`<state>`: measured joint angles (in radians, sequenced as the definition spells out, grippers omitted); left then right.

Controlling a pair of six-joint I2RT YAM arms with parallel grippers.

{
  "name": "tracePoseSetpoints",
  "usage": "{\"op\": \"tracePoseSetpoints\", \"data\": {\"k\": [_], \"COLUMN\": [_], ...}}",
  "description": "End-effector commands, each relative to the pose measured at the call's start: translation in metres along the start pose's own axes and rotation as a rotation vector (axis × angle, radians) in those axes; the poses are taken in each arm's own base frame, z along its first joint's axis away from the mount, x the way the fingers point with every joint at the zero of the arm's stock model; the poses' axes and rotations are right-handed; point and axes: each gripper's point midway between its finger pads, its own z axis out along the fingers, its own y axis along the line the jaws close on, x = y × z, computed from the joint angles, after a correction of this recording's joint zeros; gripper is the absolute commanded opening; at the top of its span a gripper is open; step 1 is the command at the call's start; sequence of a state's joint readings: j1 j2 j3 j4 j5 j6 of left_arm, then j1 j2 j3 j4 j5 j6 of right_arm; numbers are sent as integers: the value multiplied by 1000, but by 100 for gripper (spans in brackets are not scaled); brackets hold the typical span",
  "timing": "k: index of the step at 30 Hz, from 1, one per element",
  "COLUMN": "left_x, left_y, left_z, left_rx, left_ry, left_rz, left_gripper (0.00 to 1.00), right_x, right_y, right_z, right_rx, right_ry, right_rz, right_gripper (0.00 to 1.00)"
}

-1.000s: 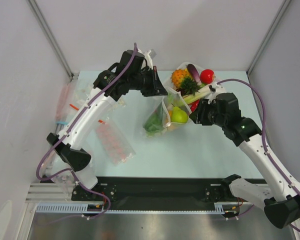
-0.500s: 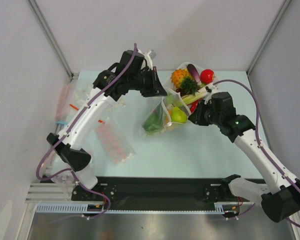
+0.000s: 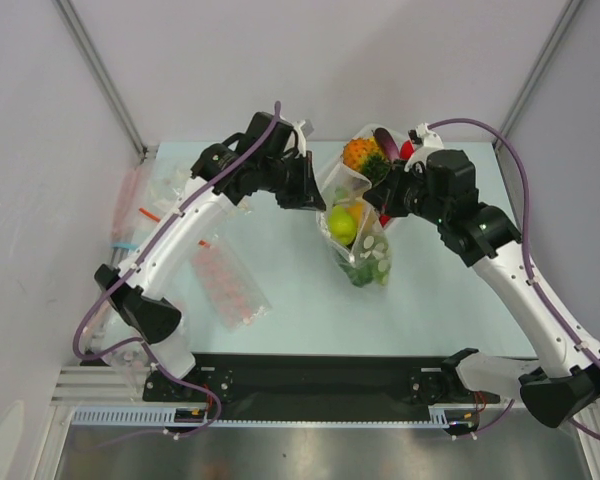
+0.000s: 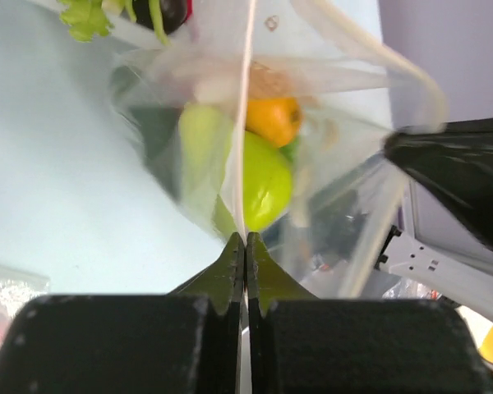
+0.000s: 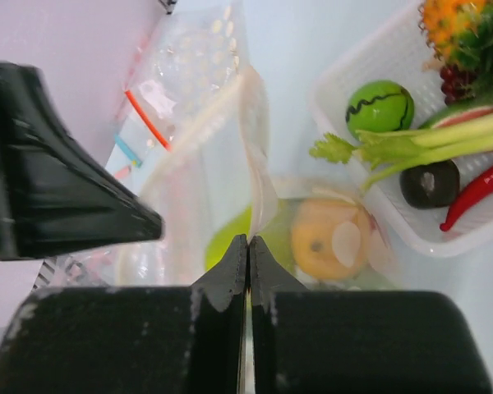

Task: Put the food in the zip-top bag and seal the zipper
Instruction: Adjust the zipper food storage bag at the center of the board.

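The clear zip-top bag (image 3: 358, 235) hangs above the table between my two grippers. My left gripper (image 3: 318, 196) is shut on its left edge (image 4: 246, 236), and my right gripper (image 3: 387, 198) is shut on its right edge (image 5: 248, 238). Inside the bag lie a yellow-green fruit (image 4: 264, 185), an orange one (image 5: 329, 238) and dark green pieces (image 3: 366, 268). The pale zipper strip (image 4: 376, 56) curves along the parted mouth. More food sits in the white tray (image 5: 345, 78): a green striped ball (image 5: 380, 107), celery (image 5: 419, 146), a red chilli (image 5: 476, 193) and an orange spiky fruit (image 3: 359, 155).
A flat packet with pink-red blobs (image 3: 230, 285) lies on the table at the left front. Other clear packets (image 3: 140, 198) are stacked at the left wall. The tray stands at the back, right behind the bag. Grey walls close in on both sides.
My right gripper has closed on the bag's right edge and risen toward the tray. The bag has swung right and now hangs between both grippers. The left gripper kept its hold.
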<state>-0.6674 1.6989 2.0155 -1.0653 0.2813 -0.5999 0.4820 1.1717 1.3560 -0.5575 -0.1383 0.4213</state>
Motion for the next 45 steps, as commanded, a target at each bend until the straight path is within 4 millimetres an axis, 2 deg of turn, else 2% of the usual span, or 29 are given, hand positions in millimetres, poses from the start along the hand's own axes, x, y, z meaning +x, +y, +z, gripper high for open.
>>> {"op": "tracePoseSetpoints", "data": {"k": [1, 2, 5, 6, 10, 14, 18, 24, 28, 35, 45], "left_x": [11, 12, 16, 17, 22, 24, 22, 6, 5, 14, 16], "left_y": [-1, 0, 7, 12, 22, 22, 19, 3, -3, -6, -13], "left_z": [-4, -3, -1, 1, 2, 8, 15, 11, 13, 23, 31], "left_rx": [6, 3, -35, -59, -96, -74, -47, 7, 39, 73, 111], "left_ry": [13, 18, 44, 51, 67, 63, 51, -10, -23, -31, -66], "left_rz": [21, 19, 32, 32, 46, 43, 35, 26, 6, -30, -74], "left_gripper": [0, 0, 0, 0, 0, 0, 0, 0, 0, 0, 0], "right_x": [-24, -19, -12, -16, -10, 14, 28, 38, 46, 43, 44], "right_y": [13, 9, 6, 9, 4, 1, 0, 0, 1, 8, 15], "right_z": [3, 9, 8, 1, -6, -4, -4, -2, 0, 10, 23], "right_rx": [-21, -7, -1, -13, 2, -16, -35, -49, -67, -110, -152], "right_ry": [-69, -48, -30, -56, -52, 23, 52, 86, 107, 109, 135], "right_rz": [-25, -20, -10, -12, -31, -17, -2, -5, -1, 2, -9], "right_gripper": [0, 0, 0, 0, 0, 0, 0, 0, 0, 0, 0]}}
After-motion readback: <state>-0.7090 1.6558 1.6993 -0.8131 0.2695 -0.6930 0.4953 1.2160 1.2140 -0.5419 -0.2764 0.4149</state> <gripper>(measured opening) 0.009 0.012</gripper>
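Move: The spot on the board where the zip-top bag is headed lies about 6 cm right of the left hand, 2 cm back and roughly 22 cm below. In the bag, the green apple sits some 5 cm right of the left hand and 1 cm ahead, with the orange 8 cm right and 4 cm ahead, both about 9 cm down. The food basket is about 14 cm right, 20 cm ahead. From the right hand, the spot is 6 cm left, 2 cm back and 23 cm below. Both hands keep their shut pinch on opposite edges of the bag's mouth and lower the filled bag towards the board by 6 to 7 cm, the left one pausing with a slight rise midway and then sinking again while drifting some 2 cm right. After a tiny lift the right hand sinks, first drawing back about 2 cm and then shifting about 2 cm left towards the left hand, its fingers tipping down some 10 degrees and turning a little counter-clockwise, so the two pinches draw closer together. ##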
